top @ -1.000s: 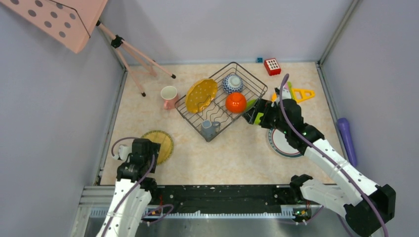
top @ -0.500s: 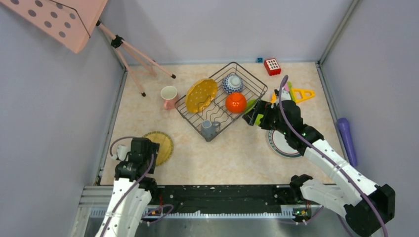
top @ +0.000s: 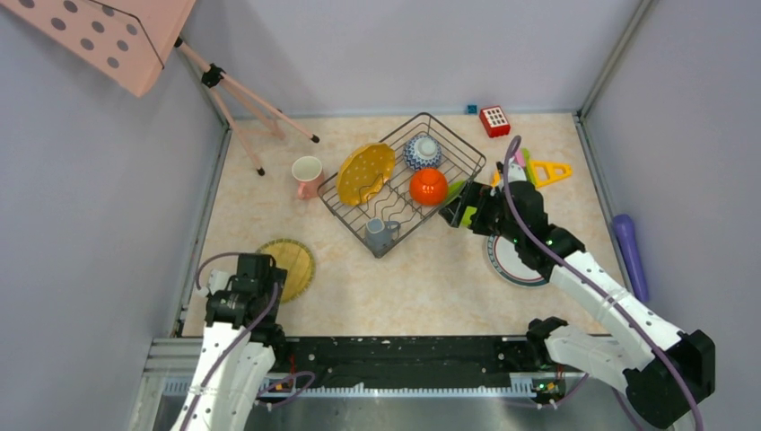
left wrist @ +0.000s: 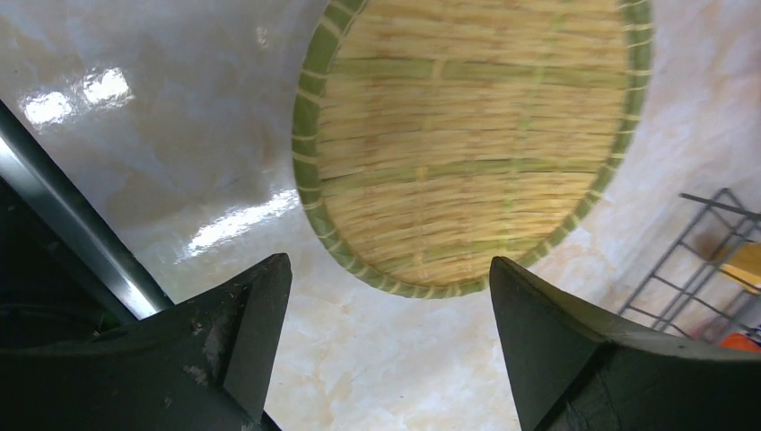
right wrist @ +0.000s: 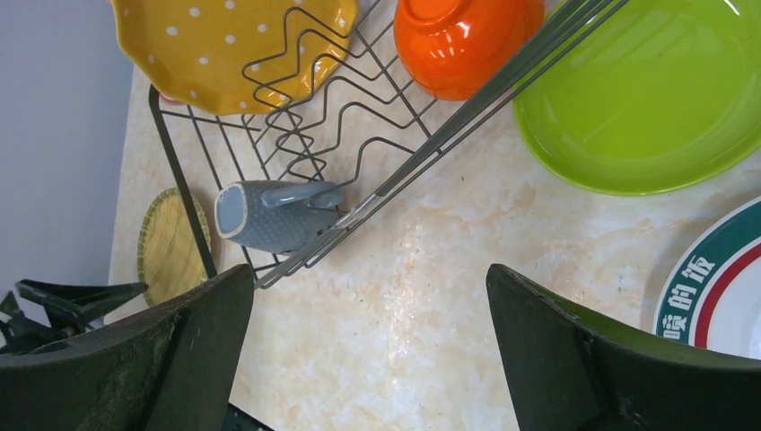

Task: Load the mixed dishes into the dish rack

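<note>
The dish rack (top: 468, 158) holds a yellow dotted plate (top: 366, 172), a patterned bowl (top: 422, 150), an orange-red bowl (top: 429, 186) and a grey mug (top: 380, 233) standing on end. A pink mug (top: 308, 175) stands just left of the rack. A lime green plate (right wrist: 646, 99) lies against the rack's right side. My right gripper (right wrist: 372, 305) hovers open over that plate, near the white green-rimmed plate (right wrist: 718, 287). My left gripper (left wrist: 390, 296) is open and empty, just short of a yellow woven-look plate (left wrist: 467, 144).
A red block (top: 494, 119), a yellow triangle toy (top: 547, 171) and a purple cylinder (top: 631, 251) lie at the right. Pink tripod legs (top: 242, 108) stand at the back left. Walls close in on three sides.
My left gripper has drawn back a little toward its base, away from the woven-look plate. My right gripper has hardly moved. No dish has moved.
</note>
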Robot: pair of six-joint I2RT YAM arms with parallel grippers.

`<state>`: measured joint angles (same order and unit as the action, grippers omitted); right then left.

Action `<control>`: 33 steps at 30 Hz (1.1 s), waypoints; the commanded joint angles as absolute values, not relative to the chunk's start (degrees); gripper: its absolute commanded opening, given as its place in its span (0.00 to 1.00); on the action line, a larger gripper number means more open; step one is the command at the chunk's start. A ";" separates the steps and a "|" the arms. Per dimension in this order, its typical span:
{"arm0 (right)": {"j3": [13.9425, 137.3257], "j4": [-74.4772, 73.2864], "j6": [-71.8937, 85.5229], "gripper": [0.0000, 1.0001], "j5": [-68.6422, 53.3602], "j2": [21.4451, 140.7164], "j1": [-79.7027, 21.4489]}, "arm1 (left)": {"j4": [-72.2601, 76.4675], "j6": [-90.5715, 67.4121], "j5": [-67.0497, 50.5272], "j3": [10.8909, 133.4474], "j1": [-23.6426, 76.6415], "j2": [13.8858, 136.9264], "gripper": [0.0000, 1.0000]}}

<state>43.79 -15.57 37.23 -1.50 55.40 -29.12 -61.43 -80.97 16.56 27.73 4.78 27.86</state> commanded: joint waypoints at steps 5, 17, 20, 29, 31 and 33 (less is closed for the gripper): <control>45.13 -13.58 37.35 0.99 -2.32 56.01 -29.10 | -46.06 -82.54 8.81 18.02 4.48 32.89 0.79; 45.96 -15.50 37.26 0.99 -1.14 54.63 -29.14 | -46.02 -83.72 9.84 18.29 4.57 27.24 0.00; 46.14 -15.29 37.30 0.99 -1.44 54.66 -29.09 | -48.69 -81.10 12.11 21.07 4.57 23.59 0.00; 46.74 -11.99 34.05 0.98 -12.89 54.77 -29.09 | -52.03 -67.06 11.31 33.44 4.57 23.30 0.00; 46.76 -11.78 33.78 0.97 -14.05 54.52 -29.09 | -54.70 -64.93 14.82 37.57 4.57 23.51 0.00; 46.77 -11.85 33.71 0.97 -14.06 54.28 -29.09 | -55.99 -62.79 17.04 41.03 4.57 23.53 0.00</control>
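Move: The bamboo tray lies flat just under the left hand's open fingers, its middle about 6 cm ahead, level to the side and roughly 6 cm below. From that hand the grey mug in the dish rack is some 15 cm ahead and 22 cm right, a few centimetres lower, and the pink mug about 29 cm ahead and 5 cm right, slightly lower. From the right hand the tray is around 41 cm left, 11 cm back and 18 cm below. The left hand dips about 5 cm onto the near part of the bamboo tray's rim, working forward and to its right by 3 to 4 cm as its wide-open fingers close and pinch the rim, then raises the tray some 11 cm while the wrist tips the fingers up towards level and swings clockwise, each by 10 to 15 degrees. The right hand, open and empty, holds still by the rack and then starts easing 2 to 3 cm left and back, turning slightly counter-clockwise. ##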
